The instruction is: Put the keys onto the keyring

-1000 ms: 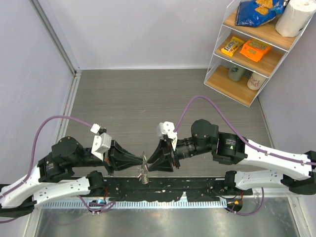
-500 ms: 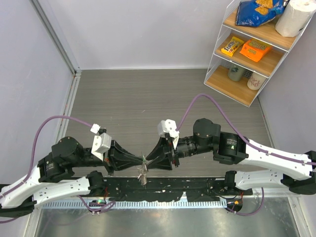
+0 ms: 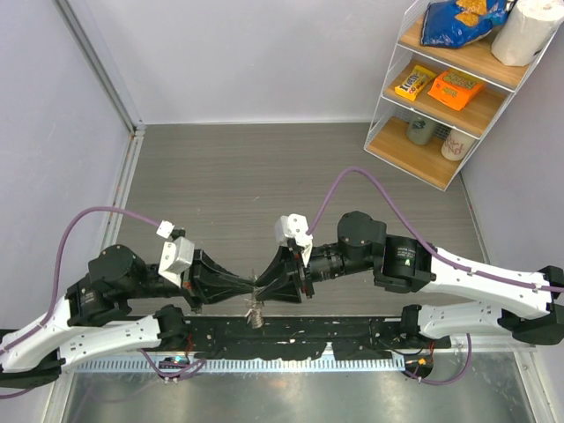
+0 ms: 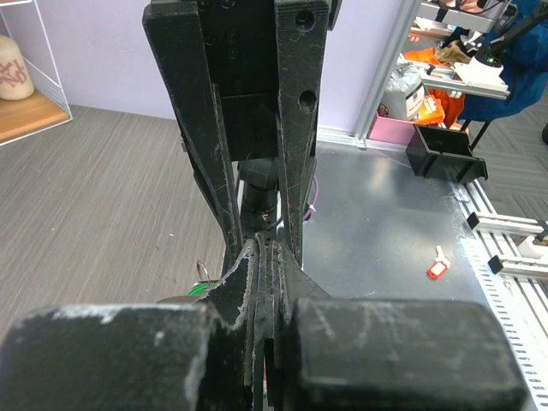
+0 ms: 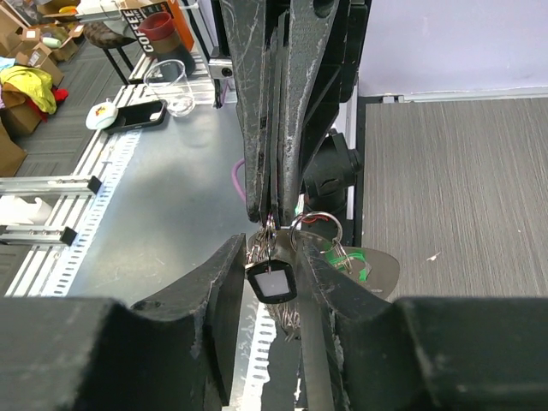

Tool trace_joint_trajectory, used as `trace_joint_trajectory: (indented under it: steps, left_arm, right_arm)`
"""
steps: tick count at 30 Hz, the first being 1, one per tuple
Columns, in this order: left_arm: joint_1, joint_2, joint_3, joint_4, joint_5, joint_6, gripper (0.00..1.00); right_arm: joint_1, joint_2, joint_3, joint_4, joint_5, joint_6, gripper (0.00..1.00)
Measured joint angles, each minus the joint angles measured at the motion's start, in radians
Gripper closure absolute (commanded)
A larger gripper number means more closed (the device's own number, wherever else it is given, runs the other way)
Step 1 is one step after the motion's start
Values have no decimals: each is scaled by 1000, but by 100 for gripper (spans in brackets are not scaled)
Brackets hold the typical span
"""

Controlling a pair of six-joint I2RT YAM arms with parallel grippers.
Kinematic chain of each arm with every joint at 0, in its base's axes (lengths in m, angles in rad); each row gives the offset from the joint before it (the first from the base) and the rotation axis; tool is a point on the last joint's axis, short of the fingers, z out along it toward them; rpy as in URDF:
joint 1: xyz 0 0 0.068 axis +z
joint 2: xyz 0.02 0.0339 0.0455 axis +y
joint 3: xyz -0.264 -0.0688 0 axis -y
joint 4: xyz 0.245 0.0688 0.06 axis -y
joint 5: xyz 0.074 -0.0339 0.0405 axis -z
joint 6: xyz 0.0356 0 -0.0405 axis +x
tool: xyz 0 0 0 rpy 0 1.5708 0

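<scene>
My left gripper [image 3: 250, 291] [image 5: 274, 210] is shut on the keyring [image 5: 272, 229], a thin silvery loop at its tips. The keys [image 3: 256, 310] hang from the loop in a bunch. A black-headed key [image 5: 272, 282] with a pale square face sits between my right gripper's fingertips. A second silvery ring [image 5: 315, 226] with a green-marked key [image 5: 355, 267] hangs just right of it. My right gripper [image 3: 263, 284] [image 5: 271, 243] meets the left tip to tip. Its jaws stand partly open, closely straddling the black key's head. In the left wrist view my own shut fingers [image 4: 261, 265] hide the bunch, and only a sliver of ring and green [image 4: 204, 276] shows.
A white wire shelf [image 3: 449, 88] with snacks, cups and a paper roll stands at the back right. A black rail [image 3: 291, 333] runs along the near edge. On the metal bench beyond lie a plastic cup [image 5: 169, 86], a phone [image 5: 141, 113] and a red tag [image 4: 437, 267].
My right gripper has shifted left and closed in on the left gripper's tips and the hanging keys. The left arm and the bunch have hardly moved.
</scene>
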Motion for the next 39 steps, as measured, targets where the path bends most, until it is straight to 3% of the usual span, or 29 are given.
trace_joint_trajectory:
  steps: [11, 17, 26, 34, 39]
  left_arm:
    - [0, -3, 0, 4, -7, 0, 100]
    - [0, -8, -6, 11, -7, 0, 100]
    - [0, -18, -9, 10, -6, -1, 100]
    - [0, 44, 77, -77, 19, 1, 71]
    - [0, 84, 129, -148, 51, 0, 66]
  right_arm:
    - [4, 0, 0, 7, 0, 0, 75]
    - [7, 4, 0, 12, 0, -1, 95]
    - [20, 9, 3, 14, 3, -13, 95]
    - [26, 53, 126, -150, 2, -55, 95]
    - [29, 86, 219, -307, -2, -88, 95]
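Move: The keyring with its bunch of keys, still pinched in the left fingertips, sits between the right hand's open fingers, roughly 1 cm to the left of that hand's point, level with it fore and aft, and 1 cm lower. The hanging keys reach down about 4 cm below the right hand and 1 cm to its left; the metal plate with the green clip sticks out some 3 cm ahead, 2 cm left and 2 cm lower. From the left hand the keyring is about 1 cm right and 1 cm below. The right hand stays almost in place and shuts its fingers from about a third open onto the keyring bundle, pinching it beneath the left fingertips while the left hand holds still and keeps its grip. Once the right has it, the left fingers open about a third and let go, and both hands ease back roughly 1 cm, the right also drawing slightly to its right at the end as its fingertips tip down some 10 degrees and the left's about 5. ##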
